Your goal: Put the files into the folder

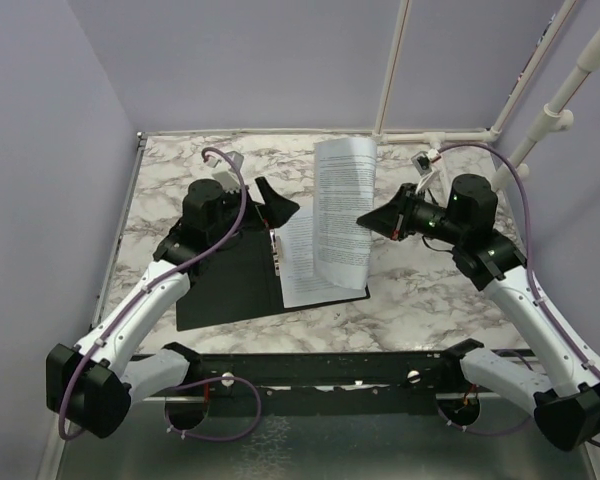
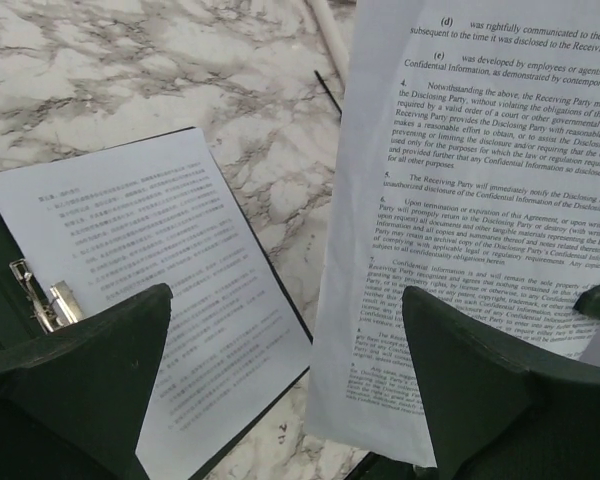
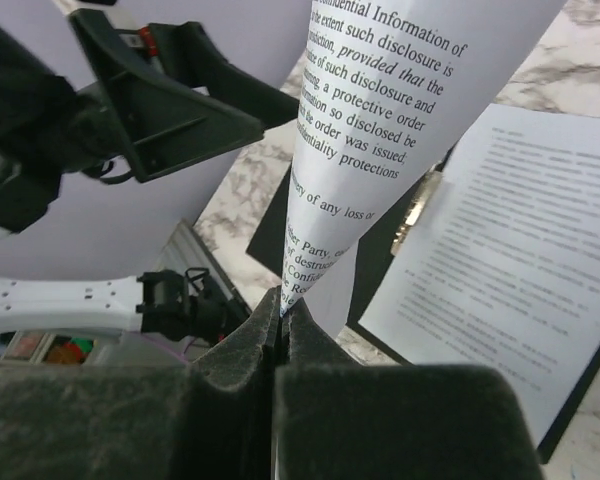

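The folder [image 1: 225,280] lies open on the marble table, black inner faces up, with its metal clip [image 2: 42,298] at the spine. One of the files [image 1: 305,265] rests flat on the folder's right half [image 2: 150,255]. My right gripper [image 1: 368,220] is shut on the edge of the other file [image 1: 345,205], which hangs upright and curled above the folder [image 3: 380,110]. My left gripper [image 1: 278,208] stands open over the folder's far edge, left of the held sheet [image 2: 480,200]. Nothing is between its fingers [image 2: 100,370].
White plastic pipes [image 1: 555,110] rise at the back right. Purple walls close in the table on the left and behind. A black rail [image 1: 330,366] carries both arm bases along the near edge. Bare marble [image 1: 430,300] shows right of the folder.
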Available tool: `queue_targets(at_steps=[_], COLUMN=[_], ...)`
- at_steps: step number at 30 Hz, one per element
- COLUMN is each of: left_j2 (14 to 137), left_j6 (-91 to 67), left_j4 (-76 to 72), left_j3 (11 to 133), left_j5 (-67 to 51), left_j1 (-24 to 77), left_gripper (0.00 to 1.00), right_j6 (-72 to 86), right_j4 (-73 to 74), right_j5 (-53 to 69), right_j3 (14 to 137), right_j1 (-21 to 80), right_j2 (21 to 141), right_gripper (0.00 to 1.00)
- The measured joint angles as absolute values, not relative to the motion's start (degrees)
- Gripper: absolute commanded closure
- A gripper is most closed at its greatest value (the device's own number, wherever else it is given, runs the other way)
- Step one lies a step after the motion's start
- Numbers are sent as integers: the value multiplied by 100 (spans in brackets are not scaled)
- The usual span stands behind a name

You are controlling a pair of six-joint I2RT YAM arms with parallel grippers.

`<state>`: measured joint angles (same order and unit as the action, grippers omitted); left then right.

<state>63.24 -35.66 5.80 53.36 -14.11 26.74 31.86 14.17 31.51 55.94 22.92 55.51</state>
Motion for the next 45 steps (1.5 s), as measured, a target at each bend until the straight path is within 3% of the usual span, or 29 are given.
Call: queue_targets(at_steps=[12,15,25,26,29,33,37,41,45], left_j2=[5992,5992,5988,5988,5953,5889,5833,5791,5760], left_j6=[-5207,-5614,-6460,-6482,-6593,-6619,-6624,-6692,-6838], left_j4=[-2311,-2998,-4366,-4407,-4495,-4563,-4613,-4711,-4838], left_j3=[3988,3850,3741,3734,3693,3658,3656,3658,3726], left_j5=[-3350,-3642,-4274,-4309,-4414,-4504,-4567,-4617,-4729], left_j1=[2058,2056,2036,2036,2036,2036,2036,2036,2036], left_gripper=[1,5,54,61,97,100,100,100,100], right_j6=[3240,3321,3535,3544,3579,3599,3575,3459,3347], right_j4=[578,366,3,3,-51,-97,-64,34,82], right_j5=[5183,5448,5734,5732,5732,5723,5645,5513,5389], right_j3=[5846,5894,5940,5975,6029,6040,6042,6042,6025], right_j1=[2294,2294,2294,2294,2292,2294,2294,2292,2294], right_j2=[5920,6014,6305,6329,6351,6351,6346,6318,6248], right_gripper=[99,99,99,99,99,99,89,67,35])
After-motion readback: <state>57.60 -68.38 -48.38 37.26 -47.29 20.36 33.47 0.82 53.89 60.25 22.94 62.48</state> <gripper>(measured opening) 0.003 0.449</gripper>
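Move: The loose file hangs from my right hand's shut fingers. Its middle is about 12 cm right of my open left hand, 3 cm back and 3 cm higher; from my right hand it is some 5 cm left and 2 cm forward, about level. The filed page lies about 25 cm below my left hand, 9 cm right and 4 cm back, and the folder's clip 2 cm left and 2 cm back. From my right hand that page is 8 cm left, 2 cm forward and 29 cm down. I bring my left hand up about 10 cm and back about 9 towards the file's free left edge, rolling its left side down and turning clockwise some 30 degrees, then shut its fingers to pinch that edge. Meanwhile my right hand swings the file left and up about 5 cm, drawing back a little and turning some 25 degrees counter-clockwise; once my left grips, my right fingers begin to open around the paper. ##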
